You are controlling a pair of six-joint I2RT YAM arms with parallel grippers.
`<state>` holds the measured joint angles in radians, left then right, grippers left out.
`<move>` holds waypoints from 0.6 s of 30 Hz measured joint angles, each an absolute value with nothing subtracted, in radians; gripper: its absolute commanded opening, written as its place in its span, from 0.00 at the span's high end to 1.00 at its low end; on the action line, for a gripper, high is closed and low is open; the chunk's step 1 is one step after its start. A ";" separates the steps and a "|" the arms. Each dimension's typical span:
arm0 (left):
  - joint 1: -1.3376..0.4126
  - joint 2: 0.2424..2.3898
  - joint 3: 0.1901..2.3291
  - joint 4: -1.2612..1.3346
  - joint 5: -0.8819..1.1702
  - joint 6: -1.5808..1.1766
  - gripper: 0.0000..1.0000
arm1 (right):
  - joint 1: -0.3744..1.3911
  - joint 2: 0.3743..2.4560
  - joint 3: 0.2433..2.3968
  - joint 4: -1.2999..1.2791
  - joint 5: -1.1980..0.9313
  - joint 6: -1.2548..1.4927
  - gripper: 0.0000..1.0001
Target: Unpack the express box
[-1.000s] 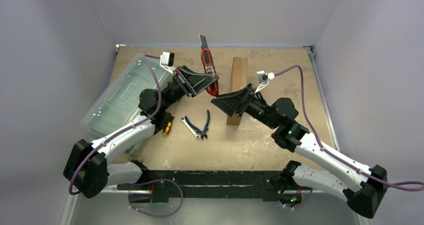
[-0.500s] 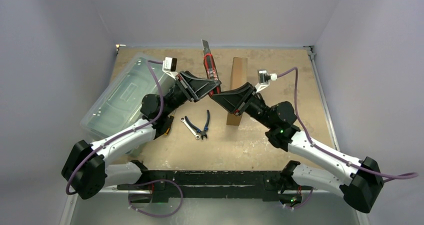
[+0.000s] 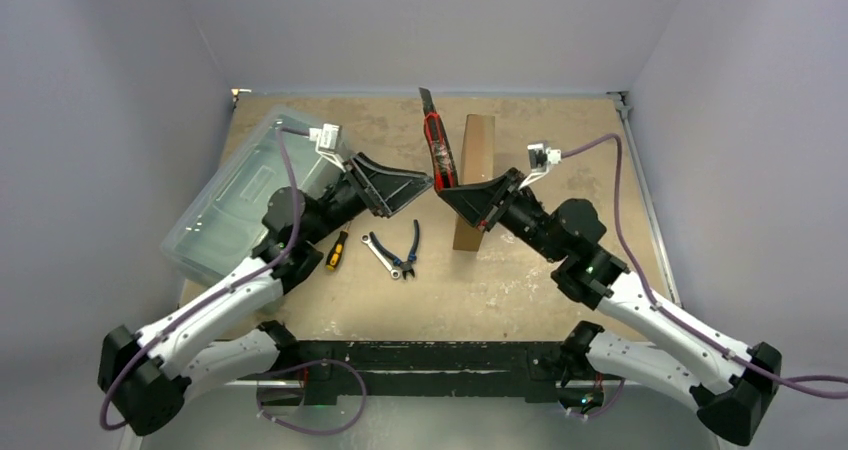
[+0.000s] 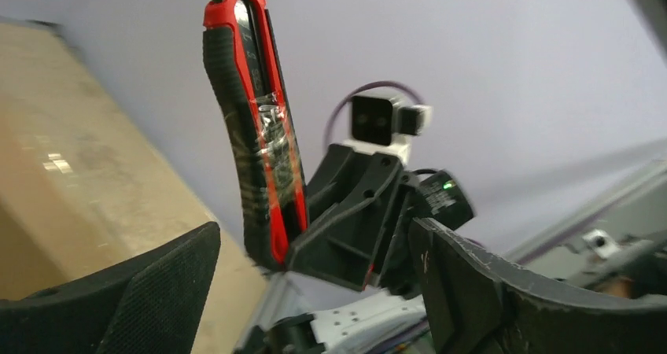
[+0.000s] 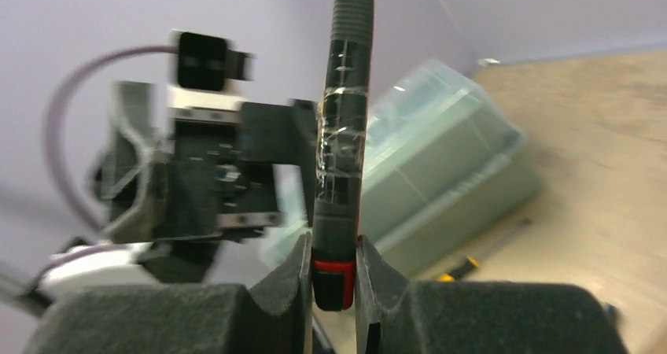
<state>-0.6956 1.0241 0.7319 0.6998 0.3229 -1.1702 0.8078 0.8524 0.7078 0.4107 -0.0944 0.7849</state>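
The express box (image 3: 476,160) is a plain brown cardboard box standing on a narrow side at the back middle of the table. A red-and-black utility knife (image 3: 437,142) points up just left of it. My right gripper (image 3: 450,190) is shut on the butt end of that knife (image 5: 343,134), with both pads pressing its sides (image 5: 334,279). My left gripper (image 3: 412,194) is open a little to the left of the knife. In the left wrist view the knife (image 4: 259,141) stands beyond my spread left gripper (image 4: 315,291), apart from both fingers.
A large translucent plastic bin (image 3: 245,190) lies at the left, also in the right wrist view (image 5: 440,157). A yellow-handled screwdriver (image 3: 337,252), a wrench (image 3: 381,254) and blue-handled pliers (image 3: 411,244) lie on the table in front of the grippers.
The left gripper, shut on the knife before, has opened. The right gripper has closed on the knife's end and now carries it, nearer the box.
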 measured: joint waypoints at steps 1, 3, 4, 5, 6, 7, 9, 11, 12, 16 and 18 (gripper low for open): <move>-0.696 0.987 0.744 0.613 0.305 -1.121 0.08 | 0.798 0.850 0.739 0.336 -0.083 0.751 1.00; -0.696 0.925 0.802 0.418 0.250 -1.017 0.08 | 0.759 0.863 0.817 0.196 -0.082 0.675 1.00; -0.696 0.902 0.839 0.326 0.217 -0.965 0.08 | 0.730 0.873 0.858 0.131 -0.099 0.638 1.00; -0.696 0.879 0.883 0.225 0.179 -0.908 0.08 | 0.698 0.886 0.905 0.060 -0.116 0.598 1.00; -0.696 0.859 0.924 0.138 0.142 -0.857 0.09 | 0.672 0.903 0.956 -0.009 -0.134 0.559 1.00; -0.696 0.838 0.971 0.045 0.096 -0.802 0.11 | 0.656 0.918 0.997 -0.065 -0.152 0.530 1.00; -0.696 0.804 1.069 -0.121 0.004 -0.709 0.12 | 0.638 0.958 1.092 -0.190 -0.197 0.463 1.00; -0.696 0.778 1.161 -0.243 -0.078 -0.643 0.12 | 0.642 1.000 1.166 -0.292 -0.261 0.405 1.00; -0.696 0.769 1.206 -0.292 -0.117 -0.613 0.12 | 0.651 1.019 1.190 -0.337 -0.292 0.378 1.00; -0.696 0.760 1.352 -0.422 -0.183 -0.511 0.16 | 0.725 1.078 1.205 -0.490 -0.347 0.291 1.00; -0.696 0.771 1.391 -0.451 -0.176 -0.461 0.16 | 0.761 1.114 1.203 -0.562 -0.387 0.245 1.00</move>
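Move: The express box stands on edge, its middle about 22 cm ahead of my right hand, 8 cm to its right and 30 cm below; that hand holds the knife. The pliers lie some 10 cm ahead of the right hand, 8 cm to its left and 36 cm below. From my empty left hand, the box is about 21 cm ahead, 11 cm right and 33 cm down, the screwdriver some 12 cm ahead, 18 cm left and 39 cm down. With the knife already handed over, I pull my open left hand away from it, about 15 cm left and 9 cm up, swinging its fingers round counter-clockwise to point mostly forward. My right hand keeps its pinch on the knife, goes a few centimetres forward and right, then draws back and sinks some 8 cm, rolling about 45 degrees so its left side drops and its fingers tip downward. ##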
